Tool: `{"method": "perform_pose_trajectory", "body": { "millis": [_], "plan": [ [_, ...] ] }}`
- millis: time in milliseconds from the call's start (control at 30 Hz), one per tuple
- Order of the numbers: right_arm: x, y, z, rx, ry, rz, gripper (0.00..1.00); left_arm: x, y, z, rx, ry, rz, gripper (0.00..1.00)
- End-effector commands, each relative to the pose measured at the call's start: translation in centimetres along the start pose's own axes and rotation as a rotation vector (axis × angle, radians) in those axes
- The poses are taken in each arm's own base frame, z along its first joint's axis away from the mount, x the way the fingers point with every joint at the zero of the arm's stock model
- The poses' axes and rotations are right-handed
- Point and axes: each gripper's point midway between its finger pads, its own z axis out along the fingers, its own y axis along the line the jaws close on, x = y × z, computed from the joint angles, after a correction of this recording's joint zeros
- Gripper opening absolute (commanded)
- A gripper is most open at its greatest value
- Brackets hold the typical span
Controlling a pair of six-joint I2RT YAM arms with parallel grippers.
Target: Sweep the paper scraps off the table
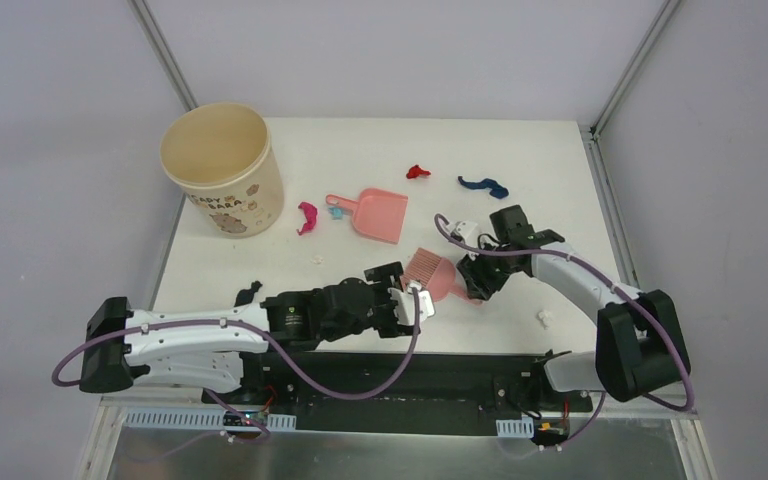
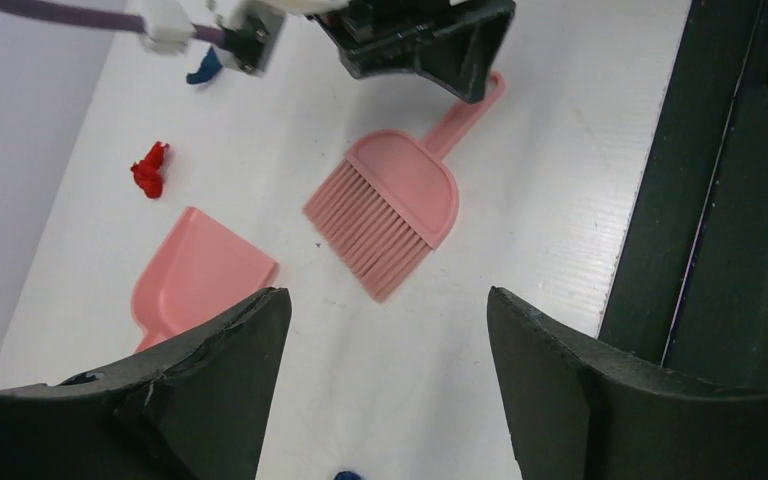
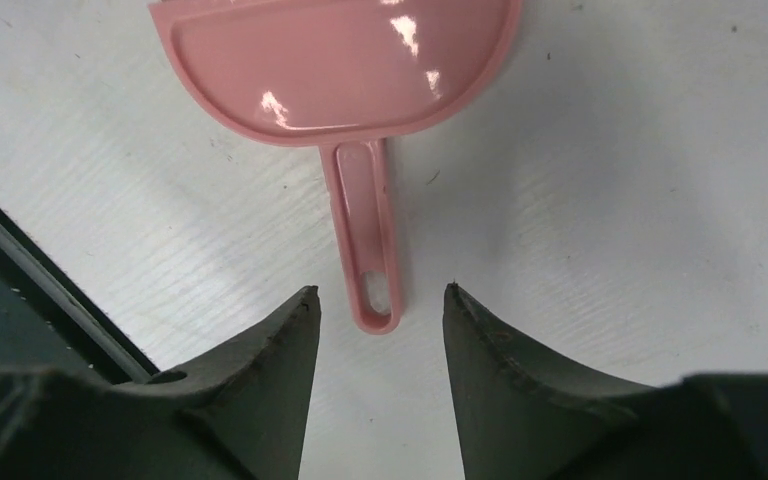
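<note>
The pink hand brush (image 1: 432, 272) lies flat on the white table (image 1: 540, 150), bristles toward the pink dustpan (image 1: 375, 213). My right gripper (image 1: 477, 288) is open just behind the brush handle (image 3: 365, 240); the handle's tip lies between the fingertips (image 3: 295, 310) untouched. My left gripper (image 1: 412, 297) is open and empty, left of the brush (image 2: 390, 210). Paper scraps lie scattered: red (image 1: 417, 171), dark blue (image 1: 483, 185), magenta (image 1: 307, 217), teal (image 1: 335, 212) at the dustpan handle, white (image 1: 544, 318), and a dark one (image 1: 249, 292) by the left arm.
A beige round bucket (image 1: 222, 165) stands at the table's back left corner. The black front edge (image 1: 460, 365) runs on the near side of both grippers. In the left wrist view the dustpan (image 2: 200, 275) sits left of the brush, with the red scrap (image 2: 148, 170) beyond it.
</note>
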Motion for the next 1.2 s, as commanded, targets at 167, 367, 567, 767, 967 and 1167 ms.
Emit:
{"method": "perform_pose_trajectory", "body": {
  "millis": [167, 367, 567, 767, 967, 1167],
  "plan": [
    [1.0, -0.5, 1.6, 0.015, 0.126, -0.107, 0.50, -0.9, 1.4, 0.2, -0.088, -0.055, -0.051, 0.75],
    [1.6, -0.7, 2.2, 0.030, 0.166, -0.125, 0.46, -0.6, 1.3, 0.7, -0.089, -0.031, -0.036, 0.76],
    [2.3, -0.7, 2.8, 0.037, 0.222, -0.154, 0.37, -0.3, 1.1, 1.2, -0.081, -0.006, -0.029, 0.75],
    [3.0, 0.0, 3.4, 0.021, 0.267, -0.169, 0.32, 0.2, 0.4, 1.7, -0.053, 0.017, -0.022, 0.75],
    [3.7, -0.1, 3.9, 0.049, 0.322, -0.186, 0.28, 0.2, -0.1, 1.7, -0.005, 0.080, -0.007, 0.70],
    [2.4, -0.4, 3.3, 0.077, 0.299, -0.168, 0.00, 0.0, -0.3, 1.8, 0.011, 0.076, 0.023, 0.69]
  ]
}}
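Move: Just below the right hand, about 4 cm down between its open fingers, lies the end of the brush handle; the brush head is some 9 cm to the left and 5 cm farther out. The dustpan lies about 21 cm left and 17 cm ahead of the right hand, a white scrap some 14 cm right and 4 cm back. From the left hand, the handle end is roughly 14 cm right, 6 cm ahead and 18 cm down. Sinking about 3.5 cm onto the brush handle, mostly early on, the right hand then stays low while its wrist tips some 20 degrees to point the fingers more steeply down. Its half-open fingers close and pinch the handle by its sides near the holed end. The left hand, still open and empty, rises a centimetre, then sinks about 4 before easing up slightly. ##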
